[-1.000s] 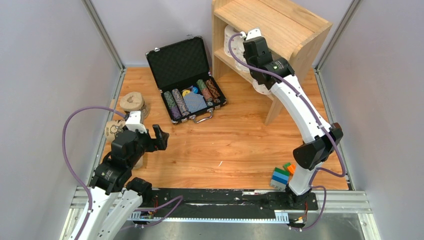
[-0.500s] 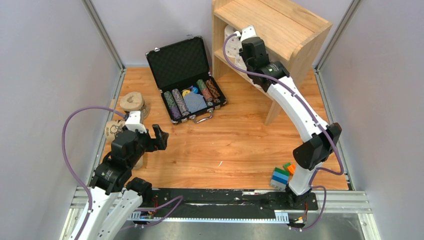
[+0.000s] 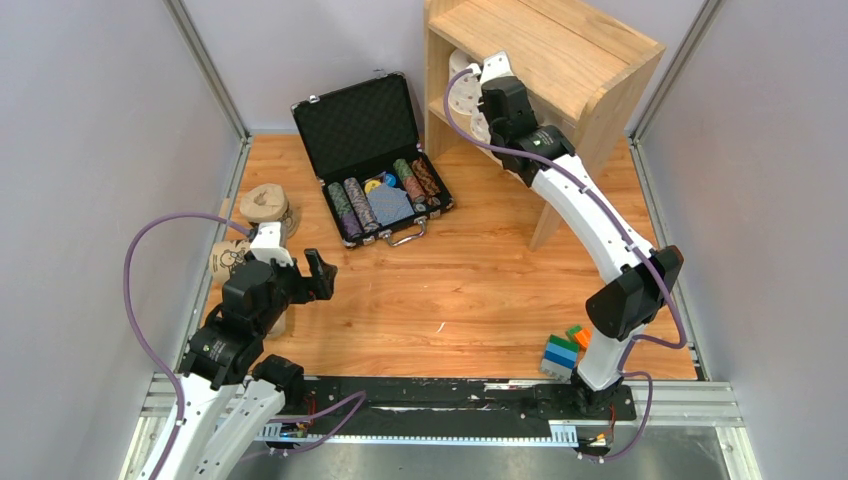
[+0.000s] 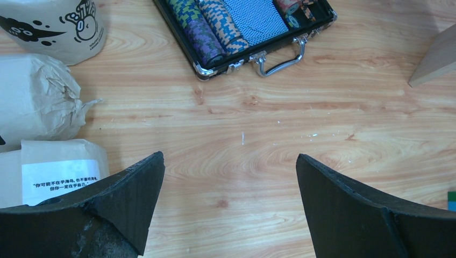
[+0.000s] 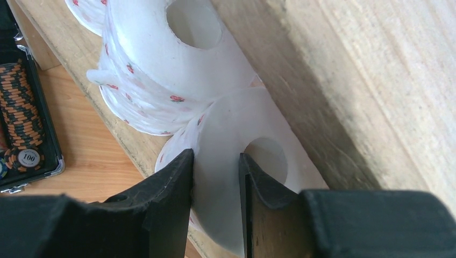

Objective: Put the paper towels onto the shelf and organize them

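The light-wood shelf [image 3: 545, 45] stands at the back right. My right gripper [image 5: 215, 180] is shut on the wall of a white dotted paper towel roll [image 5: 236, 134], one finger at its core hole. The roll rests on the shelf's inner board [image 5: 64, 37], touching a second white roll [image 5: 156, 80]. From above, my right gripper [image 3: 478, 92] reaches into the shelf opening beside the white rolls [image 3: 460, 90]. My left gripper [image 4: 230, 161] hangs open over bare floor. Three tan rolls lie to its left: a cartoon-printed one [image 4: 54, 27], a crumpled one [image 4: 37, 97] and a labelled one [image 4: 59, 172].
An open black case [image 3: 375, 160] with rows of poker chips lies between the tan rolls and the shelf. Coloured blocks [image 3: 563, 350] sit near the right arm's base. Grey walls close in both sides of the wooden floor [image 3: 450, 280].
My right gripper has moved a little deeper into the shelf with the white roll. The left arm has stayed still.
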{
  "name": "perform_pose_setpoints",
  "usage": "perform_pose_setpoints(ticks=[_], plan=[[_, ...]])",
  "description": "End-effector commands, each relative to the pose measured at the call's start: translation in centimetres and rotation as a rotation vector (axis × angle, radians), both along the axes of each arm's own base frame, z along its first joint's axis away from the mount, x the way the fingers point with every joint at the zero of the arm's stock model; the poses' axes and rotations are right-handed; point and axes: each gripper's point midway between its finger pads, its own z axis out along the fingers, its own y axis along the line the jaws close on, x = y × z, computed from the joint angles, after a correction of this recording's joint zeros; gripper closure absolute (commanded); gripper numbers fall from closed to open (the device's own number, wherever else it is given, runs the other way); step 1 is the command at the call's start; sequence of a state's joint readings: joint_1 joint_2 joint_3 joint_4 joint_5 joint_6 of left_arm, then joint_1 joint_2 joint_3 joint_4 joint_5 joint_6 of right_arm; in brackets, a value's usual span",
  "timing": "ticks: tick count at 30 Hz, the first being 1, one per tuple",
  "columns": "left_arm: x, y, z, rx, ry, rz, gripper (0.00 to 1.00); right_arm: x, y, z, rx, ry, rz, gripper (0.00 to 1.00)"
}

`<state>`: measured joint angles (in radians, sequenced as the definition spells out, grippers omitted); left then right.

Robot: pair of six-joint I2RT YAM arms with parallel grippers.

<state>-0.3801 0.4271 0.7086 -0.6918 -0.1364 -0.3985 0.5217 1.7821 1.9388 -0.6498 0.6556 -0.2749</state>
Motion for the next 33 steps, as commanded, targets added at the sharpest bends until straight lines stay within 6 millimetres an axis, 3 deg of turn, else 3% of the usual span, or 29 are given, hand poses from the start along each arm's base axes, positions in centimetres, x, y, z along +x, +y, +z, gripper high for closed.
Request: perform_pose_setpoints(ticks=[1, 7, 13, 26, 33], plan=[[0.2, 0.0, 0.6, -0.008, -0.027, 0.003, 0.0, 0.8, -3.2, 3.5, 0.033, -0.138, -0.126, 0.68], [0.2, 0.0, 0.6, -0.01, -0.029, 0.003, 0.0, 1.0, -3.9, 3.3, 0.017, -0.144, -0.168, 0.65], [0.2, 0.0, 0.6, -0.009, -0.028, 0.003, 0.0, 0.4, -3.5, 4.0, 0.048, -0.162, -0.136, 0.51], [0.2, -0.1, 0.6, -0.012, -0.029, -0.003, 0.0, -3.0, 0.5, 6.5, 0.089, -0.208, 0.032, 0.35], [0.2, -0.2, 0.6, -0.014, -0.03, -0.007, 0.0, -7.1, 4.8, 7.4, 0.131, -0.214, 0.209, 0.25]])
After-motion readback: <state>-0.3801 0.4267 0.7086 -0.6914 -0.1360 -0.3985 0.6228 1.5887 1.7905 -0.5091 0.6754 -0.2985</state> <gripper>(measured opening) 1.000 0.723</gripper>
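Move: The right hand still pinches the wall of the third paper towel roll on the shelf; its middle is about 3 cm to the right, 1 cm ahead and 4 cm below. The second roll stands about 9 cm ahead, 1 cm left, and the first some 17 cm ahead, 7 cm left, both about as low. From the idle left hand the third roll is roughly 28 cm ahead, 33 cm right and 8 cm higher. Almost in place at first, the right hand opens its fingers and lets go of the third roll's wall, one finger apparently coming free of the core. It then draws quickly back and up, about 5 cm each way, drifting some 2 cm left and tilting the fingertips up about 10 degrees, clear of the roll and away from the shelf, the fingers still spreading. ##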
